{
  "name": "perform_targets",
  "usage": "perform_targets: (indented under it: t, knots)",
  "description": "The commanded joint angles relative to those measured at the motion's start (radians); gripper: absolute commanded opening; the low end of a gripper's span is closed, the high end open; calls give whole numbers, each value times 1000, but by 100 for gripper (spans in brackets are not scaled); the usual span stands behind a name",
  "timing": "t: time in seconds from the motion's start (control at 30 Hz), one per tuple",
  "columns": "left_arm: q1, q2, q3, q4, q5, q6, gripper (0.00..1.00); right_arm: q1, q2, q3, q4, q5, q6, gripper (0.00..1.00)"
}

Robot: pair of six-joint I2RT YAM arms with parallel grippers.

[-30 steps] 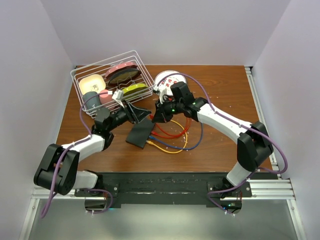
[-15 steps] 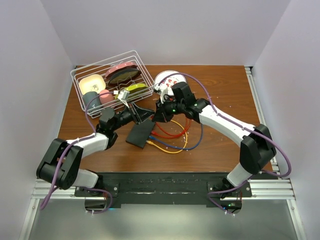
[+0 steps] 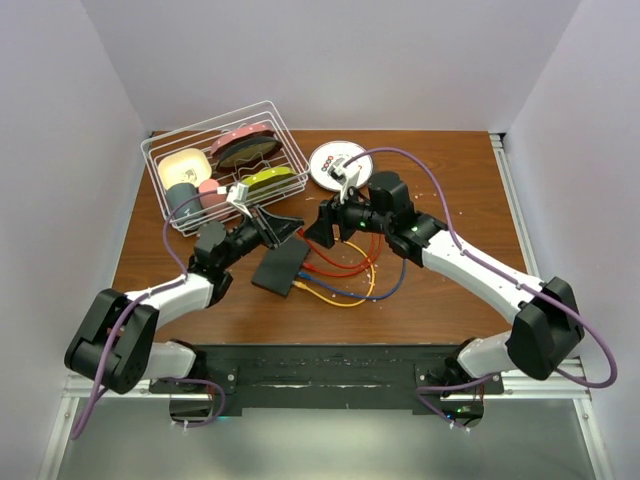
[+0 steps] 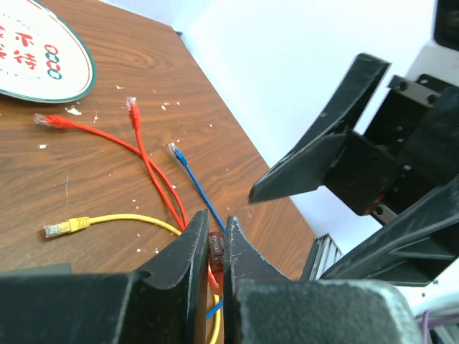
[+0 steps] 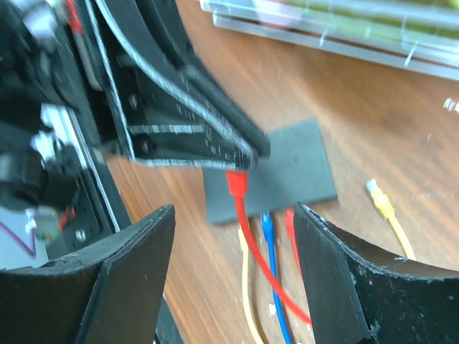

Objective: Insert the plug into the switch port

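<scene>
The red plug point(image 4: 215, 247) is pinched between my left gripper's point(image 4: 216, 229) fingertips, which are shut on it. Its red cable hangs down from the plug point(image 5: 237, 183) in the right wrist view. My right gripper point(image 5: 233, 215) is open, its fingers standing wide on either side of that cable and touching nothing. The switch point(image 3: 280, 265) lies flat on the table just below both grippers, with yellow, blue and red cables plugged into its edge point(image 5: 267, 222). In the top view my left gripper point(image 3: 290, 228) and right gripper point(image 3: 322, 228) face each other tip to tip above the switch's far end.
A white wire dish rack point(image 3: 220, 165) with bowls and plates stands at the back left. A round patterned white plate point(image 3: 335, 160) lies behind the right gripper. Loose red, yellow and blue cables point(image 3: 345, 275) coil on the wood right of the switch.
My left gripper has shut on the red plug. My right gripper has opened, let the plug go and risen a little.
</scene>
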Motion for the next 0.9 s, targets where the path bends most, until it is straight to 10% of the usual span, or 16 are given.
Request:
perform_targets:
  t: [0.0,0.13,0.87]
  knots:
    - [-15,-37,-15,25,-86,-54,0,1,-2,-24,161,19,73,69]
    - [-21,-36,-17,36,-87,-60,0,8,23,-27,193,0,98,56]
    - [-27,-53,-29,34,-113,-103,0,56,67,-21,159,69,76,49]
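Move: The red plug, still pinched in the left fingertips, is about 3 cm to the right hand's left, level fore and aft and roughly 1 cm lower. The black switch it is meant for sits on the table some 6 cm to the left hand's left, 1 cm nearer the base and 18 cm down. From the right hand, the loose yellow plug lies straight ahead about 7 cm and 18 cm down, and the blue plug at the switch is 3 cm back, 3 cm left, equally low. The red plug's boot is held in place by the left hand, which keeps its pinch and merely turns about 5 degrees, while the open right hand comes in from the robot's right. After a brief rise of about 1 cm, the right hand eases back down and goes roughly 2.5 cm left towards the boot, its fingertips tilting up slightly and its fingers closing part-way around the boot, without visibly gripping. ##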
